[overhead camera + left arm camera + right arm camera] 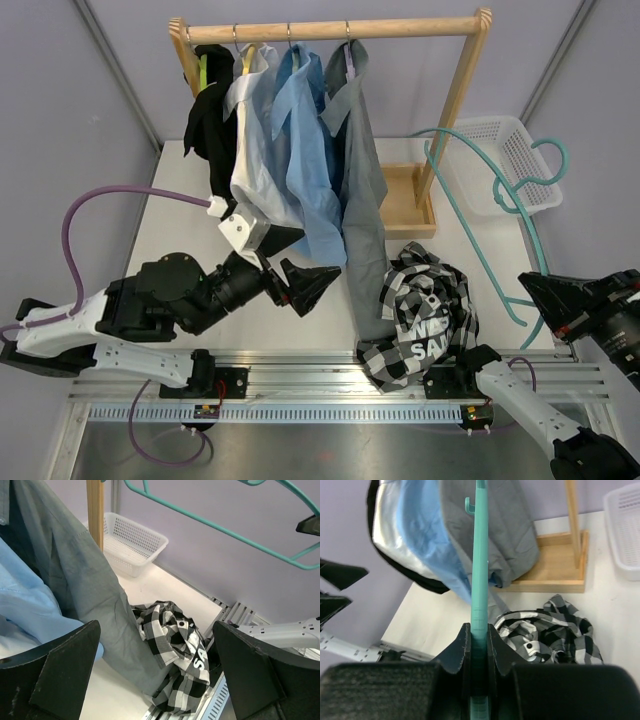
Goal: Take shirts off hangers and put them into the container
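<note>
A black-and-white checked shirt [420,310] [175,650] [550,630] lies crumpled on the table's near edge, off its hanger. My right gripper [527,287] [480,640] is shut on the bare teal hanger [480,555] [225,530], holding it up to the right of that shirt. My left gripper [318,288] [157,665] stands wide open and empty, pointing at the checked shirt from the left. Grey [362,200], light blue [310,150], white [255,150] and black [210,120] shirts hang on the rail. The white lattice container [480,122] [132,545] stands at the back right, nothing visible in it.
The wooden rail [330,30] spans the back, and its base [405,205] sits left of the container. The grey shirt's tail reaches the table between my left gripper and the checked shirt. A metal track [300,385] runs along the near edge.
</note>
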### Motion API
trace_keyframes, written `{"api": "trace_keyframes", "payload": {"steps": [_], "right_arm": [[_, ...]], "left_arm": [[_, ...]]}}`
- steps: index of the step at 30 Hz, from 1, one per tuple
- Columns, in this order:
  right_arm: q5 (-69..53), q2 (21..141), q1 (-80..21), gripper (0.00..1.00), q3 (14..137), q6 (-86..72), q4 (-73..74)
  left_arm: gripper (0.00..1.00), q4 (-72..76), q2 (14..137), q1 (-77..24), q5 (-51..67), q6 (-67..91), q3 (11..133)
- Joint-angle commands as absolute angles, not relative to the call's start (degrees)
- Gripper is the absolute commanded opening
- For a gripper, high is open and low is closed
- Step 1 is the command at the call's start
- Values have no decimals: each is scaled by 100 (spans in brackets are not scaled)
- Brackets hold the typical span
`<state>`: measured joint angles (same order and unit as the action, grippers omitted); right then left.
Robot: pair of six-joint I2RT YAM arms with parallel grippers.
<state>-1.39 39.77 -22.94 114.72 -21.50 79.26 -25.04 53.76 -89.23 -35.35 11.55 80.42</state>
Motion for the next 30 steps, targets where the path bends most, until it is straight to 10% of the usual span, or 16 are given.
{"api": "trace_keyframes", "payload": {"steps": [1,12,30], "right_arm": [[606,4166,-2311,0,11173,-2224,8139],[439,5158,-2320,0,10151,-1943,6409],[422,7417,-2312,0,12040,-1099,5976]], "left_arm": [[99,-2355,5151,-8956,-3762,1380,8025],[99,-2461,4878,-8956,-3964,1758,7489],[99,-2320,4509,-8965,-4289,1916,6645]]}}
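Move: The teal hanger is already pinched in the right hand, hook out in front. The bare right end of the rail, the place ahead for its hook, is about 35 cm ahead of that hand, 10 cm left and slightly above. The gray shirt hangs some 27 cm ahead and 20 cm left, its middle 20 cm lower; the checkered shirt lies 11 cm ahead, 3 cm left and 43 cm below. From the left hand, that rail end is about 32 cm ahead, 18 cm right and a little above. The teal hanger is carried forward some 22 cm and a little left, hook first, towards the free right end of the rail. The right hand keeps its pinch, dipping about 6 cm early on and then climbing slightly, as it tips down about 15 degrees and rolls its left side down. The empty left hand, still wide open, sinks about 7 cm and drifts slightly left. ##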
